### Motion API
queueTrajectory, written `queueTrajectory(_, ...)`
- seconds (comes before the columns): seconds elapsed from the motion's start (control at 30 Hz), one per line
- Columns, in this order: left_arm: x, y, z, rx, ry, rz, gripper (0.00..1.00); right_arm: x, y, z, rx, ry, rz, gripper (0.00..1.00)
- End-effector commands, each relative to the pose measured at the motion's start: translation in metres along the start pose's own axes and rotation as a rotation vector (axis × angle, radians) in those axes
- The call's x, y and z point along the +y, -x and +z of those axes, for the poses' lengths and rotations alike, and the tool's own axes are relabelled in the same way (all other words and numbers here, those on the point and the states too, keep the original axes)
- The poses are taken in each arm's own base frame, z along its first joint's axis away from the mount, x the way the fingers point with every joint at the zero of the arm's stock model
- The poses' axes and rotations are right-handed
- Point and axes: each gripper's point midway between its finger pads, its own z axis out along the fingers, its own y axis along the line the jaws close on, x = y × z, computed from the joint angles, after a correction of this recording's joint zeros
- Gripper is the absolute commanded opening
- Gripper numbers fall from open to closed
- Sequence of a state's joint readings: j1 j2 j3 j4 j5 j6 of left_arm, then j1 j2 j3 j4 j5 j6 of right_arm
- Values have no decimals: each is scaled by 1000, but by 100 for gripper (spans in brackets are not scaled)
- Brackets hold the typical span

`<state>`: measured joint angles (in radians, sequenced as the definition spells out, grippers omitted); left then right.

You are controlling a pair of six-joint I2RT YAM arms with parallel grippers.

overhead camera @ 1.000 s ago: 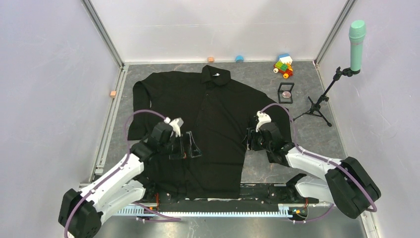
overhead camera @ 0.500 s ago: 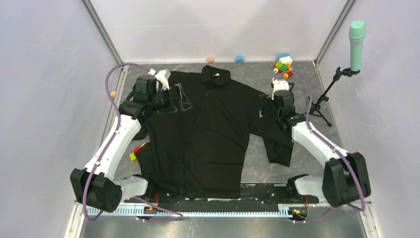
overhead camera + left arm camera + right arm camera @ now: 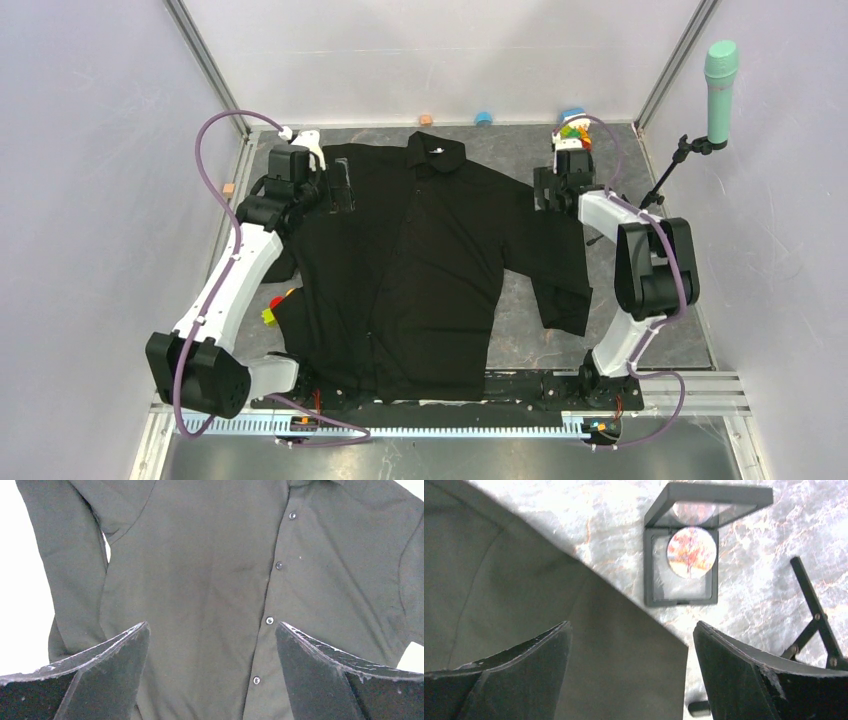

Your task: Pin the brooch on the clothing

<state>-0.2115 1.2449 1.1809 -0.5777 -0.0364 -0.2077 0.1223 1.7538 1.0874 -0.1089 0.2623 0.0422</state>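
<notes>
The clothing [image 3: 430, 260], a black button-front shirt, lies flat and face up across the table. My left gripper [image 3: 338, 190] hovers over its left shoulder. In the left wrist view this gripper [image 3: 212, 625] is open above the shirt's front [image 3: 200, 570] and holds nothing. My right gripper [image 3: 552, 192] hangs over the other shoulder. It [image 3: 631, 625] is open and empty above the sleeve [image 3: 524, 605]. The brooch [image 3: 691, 551], a small round pinkish disc, rests in an open black box [image 3: 649, 580] beyond the fingertips. In the top view the right arm hides the brooch.
A microphone stand leg [image 3: 814, 615] lies just right of the box, under the teal microphone [image 3: 720, 75]. Coloured toy blocks [image 3: 572, 128] sit behind the right wrist. Small blocks lie along the back edge [image 3: 483, 118], at the left [image 3: 229, 188], and by the left sleeve [image 3: 275, 308].
Both arms have swung from the shirt's lower half up to its shoulders at the back. The shirt's sleeves lie as before, and the right jaws have widened.
</notes>
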Motion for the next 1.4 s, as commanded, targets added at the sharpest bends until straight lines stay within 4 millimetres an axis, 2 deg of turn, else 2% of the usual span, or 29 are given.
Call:
queueTrajectory(0.0,9,9,2,-30,42,56,100,-13,45,19,-90,17,24,95)
queueTrajectory(0.23,13,9,2,-24,54,58,100,-19,45,54,-64,78,70,90)
queueTrajectory(0.3,13,10,0,-29,53,57,100,-33,45,62,-61,62,86,90)
queueTrajectory(0.4,12,12,-2,-36,50,54,100,-41,45,70,-54,45,87,90)
queueTrajectory(0.63,12,14,-5,-47,46,50,100,-47,43,81,-43,37,64,90)
queueTrajectory(1.0,11,15,-9,-57,37,47,100,-45,33,91,-7,40,50,82)
queueTrajectory(1.2,10,16,-10,-60,31,46,100,-42,30,93,1,50,50,71)
queueTrajectory(1.37,9,16,-11,-65,26,44,100,-40,29,93,4,60,50,56)
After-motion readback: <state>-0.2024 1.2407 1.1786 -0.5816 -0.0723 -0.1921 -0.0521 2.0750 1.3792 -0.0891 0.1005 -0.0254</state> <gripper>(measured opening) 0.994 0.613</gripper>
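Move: Lying in its open case, the brooch is about 8 cm ahead of the right hand, 6 cm to its right and 5 cm below it. The case's raised lid stands some 3 cm beyond the brooch; the tip of the shirt's sleeve fold lies roughly 7 cm nearer than it, and a tripod leg's end 10 cm to its right and 2 cm nearer. From the waiting left hand the brooch is about 16 cm ahead, 56 cm right and 22 cm below. Reaching forward about 7 cm and right some 6 cm, the right hand leaves the sleeve for the brooch case, sinking about 4 cm mostly after the first stretch of travel. It then nearly stops with its fingertips over the case, in front of the raised lid, and the fingers close from wide open to a bit over half, one on each side of the brooch. ##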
